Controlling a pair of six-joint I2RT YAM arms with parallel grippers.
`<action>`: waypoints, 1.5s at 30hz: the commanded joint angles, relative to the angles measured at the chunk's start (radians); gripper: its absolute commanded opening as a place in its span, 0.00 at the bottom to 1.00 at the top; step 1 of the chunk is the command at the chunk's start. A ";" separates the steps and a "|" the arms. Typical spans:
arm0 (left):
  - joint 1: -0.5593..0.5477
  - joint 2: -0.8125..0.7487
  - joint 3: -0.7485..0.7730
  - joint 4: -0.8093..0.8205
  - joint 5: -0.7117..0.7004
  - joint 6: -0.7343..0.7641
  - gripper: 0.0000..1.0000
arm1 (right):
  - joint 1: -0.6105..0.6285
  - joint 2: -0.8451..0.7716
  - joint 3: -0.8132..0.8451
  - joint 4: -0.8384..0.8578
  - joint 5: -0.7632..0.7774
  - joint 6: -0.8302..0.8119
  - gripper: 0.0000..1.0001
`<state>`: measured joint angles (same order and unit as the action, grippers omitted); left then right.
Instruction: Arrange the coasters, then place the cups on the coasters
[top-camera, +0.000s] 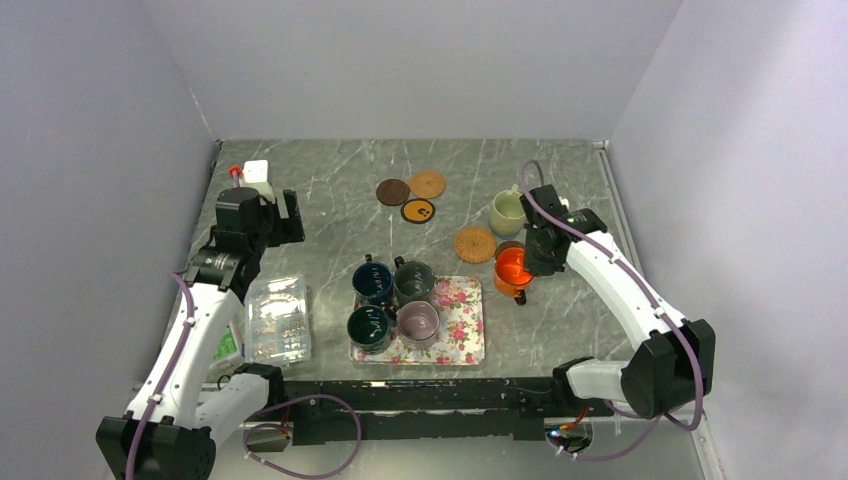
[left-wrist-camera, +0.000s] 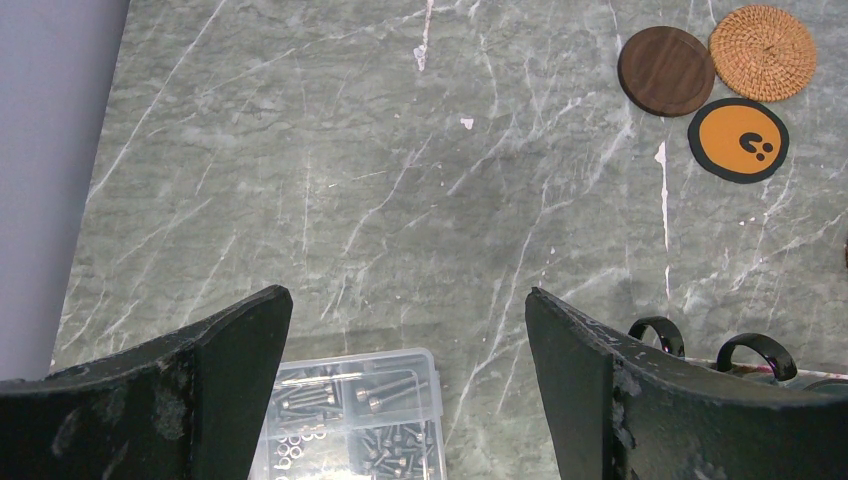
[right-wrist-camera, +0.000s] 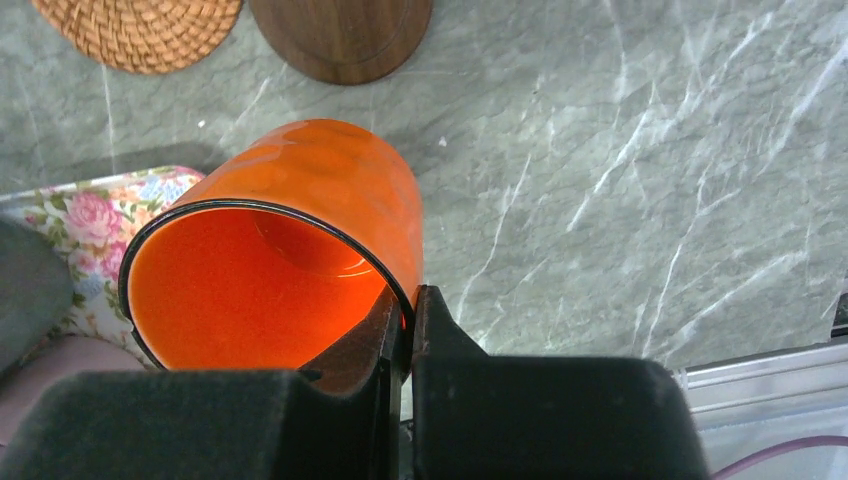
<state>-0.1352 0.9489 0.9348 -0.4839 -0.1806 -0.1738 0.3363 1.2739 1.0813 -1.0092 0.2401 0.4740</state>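
Note:
My right gripper (right-wrist-camera: 410, 300) is shut on the rim of the bright orange cup (right-wrist-camera: 300, 220), one finger inside and one outside. In the top view that orange cup (top-camera: 512, 270) is just right of the floral tray (top-camera: 465, 330), near a tan woven coaster (top-camera: 475, 244) and a dark brown coaster (right-wrist-camera: 340, 35). A cream-green cup (top-camera: 506, 212) stands behind them. The navy cup (top-camera: 372, 281), two dark green cups (top-camera: 413, 282) (top-camera: 369, 328) and the mauve cup (top-camera: 417, 322) sit on the tray. Farther back lie three coasters: brown (top-camera: 393, 191), woven (top-camera: 427, 184), black-and-orange (top-camera: 418, 211). My left gripper (left-wrist-camera: 408, 300) hangs open and empty.
A clear plastic compartment box (top-camera: 277, 318) of screws lies at the left, below my left gripper. A small white camera with a red plug sits on my left wrist. Grey walls enclose the table on three sides.

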 joint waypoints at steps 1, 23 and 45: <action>-0.004 -0.009 -0.004 0.011 0.006 -0.007 0.94 | -0.072 -0.013 0.035 0.095 -0.035 -0.051 0.00; -0.004 -0.002 -0.003 0.010 0.003 -0.004 0.94 | -0.224 0.116 0.036 0.248 -0.095 -0.012 0.00; -0.004 0.009 0.001 0.005 -0.004 -0.002 0.94 | -0.232 0.247 0.088 0.295 -0.059 -0.005 0.00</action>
<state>-0.1352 0.9600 0.9348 -0.4850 -0.1814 -0.1734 0.1097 1.5208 1.1038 -0.7727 0.1585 0.4541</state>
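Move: Straight ahead of the right hand by about 8 cm, 1 cm to its left and 13 cm below, lies the dark brown coaster; the hand already holds the orange cup by its right rim. The woven coaster lies some 11 cm ahead and 10 cm left of the hand, and the green cup stands about 17 cm straight ahead. From the left hand, the brown coaster is roughly 50 cm to the right, 1 cm ahead and well below. Carrying the orange cup by its pinched right rim, the right hand swings forward and to the right, nearly level at first, then sinks towards the dark brown coaster while easing farther forward. In all it goes about 7 cm forward, 3.5 cm right and 4.5 cm down, turning some 10 degrees clockwise, fingers staying shut. ##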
